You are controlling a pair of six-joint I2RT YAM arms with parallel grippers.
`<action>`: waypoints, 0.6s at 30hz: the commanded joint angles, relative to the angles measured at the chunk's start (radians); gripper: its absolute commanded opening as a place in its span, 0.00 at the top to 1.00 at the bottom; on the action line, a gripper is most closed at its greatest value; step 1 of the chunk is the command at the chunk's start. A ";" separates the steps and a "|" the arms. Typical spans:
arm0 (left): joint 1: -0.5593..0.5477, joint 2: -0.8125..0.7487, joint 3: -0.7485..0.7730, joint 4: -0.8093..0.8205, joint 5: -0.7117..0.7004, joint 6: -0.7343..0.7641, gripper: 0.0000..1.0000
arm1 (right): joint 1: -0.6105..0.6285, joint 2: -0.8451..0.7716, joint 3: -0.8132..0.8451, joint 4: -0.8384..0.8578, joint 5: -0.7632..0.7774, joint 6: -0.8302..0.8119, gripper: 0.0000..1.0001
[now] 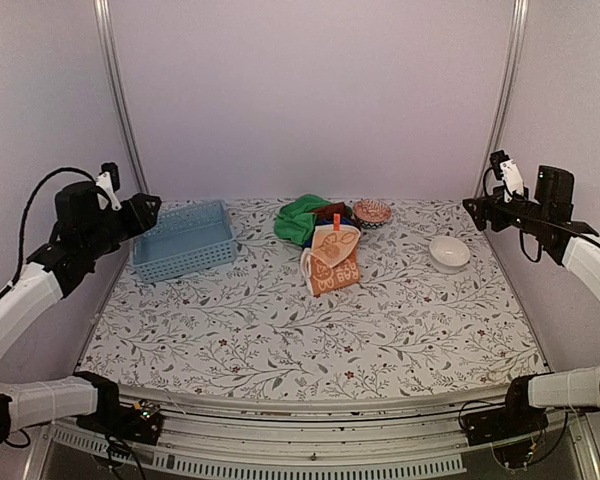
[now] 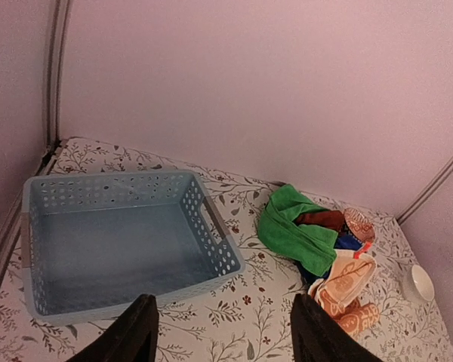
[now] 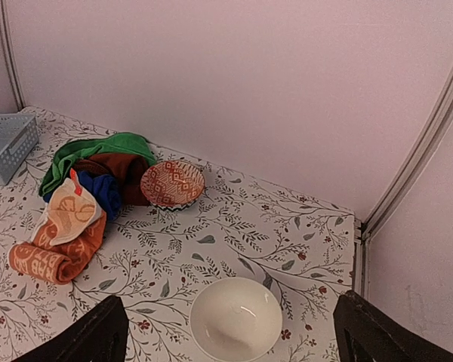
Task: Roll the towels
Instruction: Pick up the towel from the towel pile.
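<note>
The towels lie in one loose heap at the back middle of the table [image 1: 280, 330]. The orange towel with a cream pattern [image 1: 332, 262] [image 2: 346, 290] [image 3: 60, 245] is nearest, partly rolled. Behind it are the green towel [image 1: 300, 220] [image 2: 294, 230] [image 3: 98, 147], the deep blue towel [image 2: 349, 241] [image 3: 102, 192] and the rust-brown towel [image 1: 330, 211] [image 2: 321, 219] [image 3: 115, 167]. My left gripper [image 1: 146, 212] [image 2: 223, 332] hangs open above the table's left edge. My right gripper [image 1: 477, 212] [image 3: 226, 335] hangs wide open above the right side. Both are far from the heap and hold nothing.
A light blue slotted basket [image 1: 185, 262] [image 2: 211, 234] [image 3: 7, 143] stands at the back left, below my left gripper. A red-patterned bowl [image 1: 372, 212] [image 3: 172, 184] [image 2: 359, 224] touches the heap's right side. Under my right gripper sits a small white bowl [image 1: 449, 252] [image 3: 236, 319]. Walls close in on three sides.
</note>
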 commanded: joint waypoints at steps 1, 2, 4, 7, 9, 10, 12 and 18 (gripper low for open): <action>-0.107 0.082 0.072 -0.046 0.135 0.226 0.39 | -0.018 0.037 0.044 -0.035 -0.134 0.019 0.02; -0.142 0.104 0.081 -0.057 0.144 0.251 0.39 | -0.018 0.048 0.044 -0.049 -0.184 -0.013 0.02; -0.212 0.144 0.096 -0.077 0.154 0.289 0.41 | -0.007 0.085 0.062 -0.098 -0.243 -0.070 0.01; -0.335 0.206 0.106 -0.101 0.153 0.319 0.42 | 0.022 0.171 0.131 -0.199 -0.317 -0.124 0.07; -0.414 0.244 0.104 -0.116 0.128 0.331 0.41 | 0.053 0.225 0.169 -0.237 -0.324 -0.131 0.14; -0.452 0.262 0.102 -0.122 0.104 0.332 0.41 | 0.073 0.250 0.187 -0.247 -0.321 -0.129 0.17; -0.521 0.298 0.092 -0.123 0.068 0.314 0.41 | 0.122 0.311 0.223 -0.267 -0.313 -0.124 0.22; -0.633 0.359 0.014 -0.032 0.065 0.178 0.42 | 0.319 0.526 0.393 -0.380 -0.257 -0.147 0.38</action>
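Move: The orange towel on the front of the pile lies about 39 cm to the left gripper's right, 8 cm ahead and 25 cm lower; the blue basket's middle is some 10 cm straight ahead of that gripper. From the right gripper, the orange towel is about 28 cm left, 6 cm ahead and equally far down. The green towel sits roughly 9 cm beyond the orange towel and 8 cm left of it, the red bowl about 17 cm left and 18 cm ahead of the right gripper, and the white bowl 7 cm ahead, 1 cm left. Swing the left gripper about 22 cm right, away from the basket, then sink and draw it back as well as it nears the orange towel, turning it some 40 degrees clockwise, raising its left side and keeping its fingers part open. Bring the right gripper left and down towards the same towel, turning counter-clockwise, tipping down and partly narrowing its wide-open fingers. Touch nothing yet. ##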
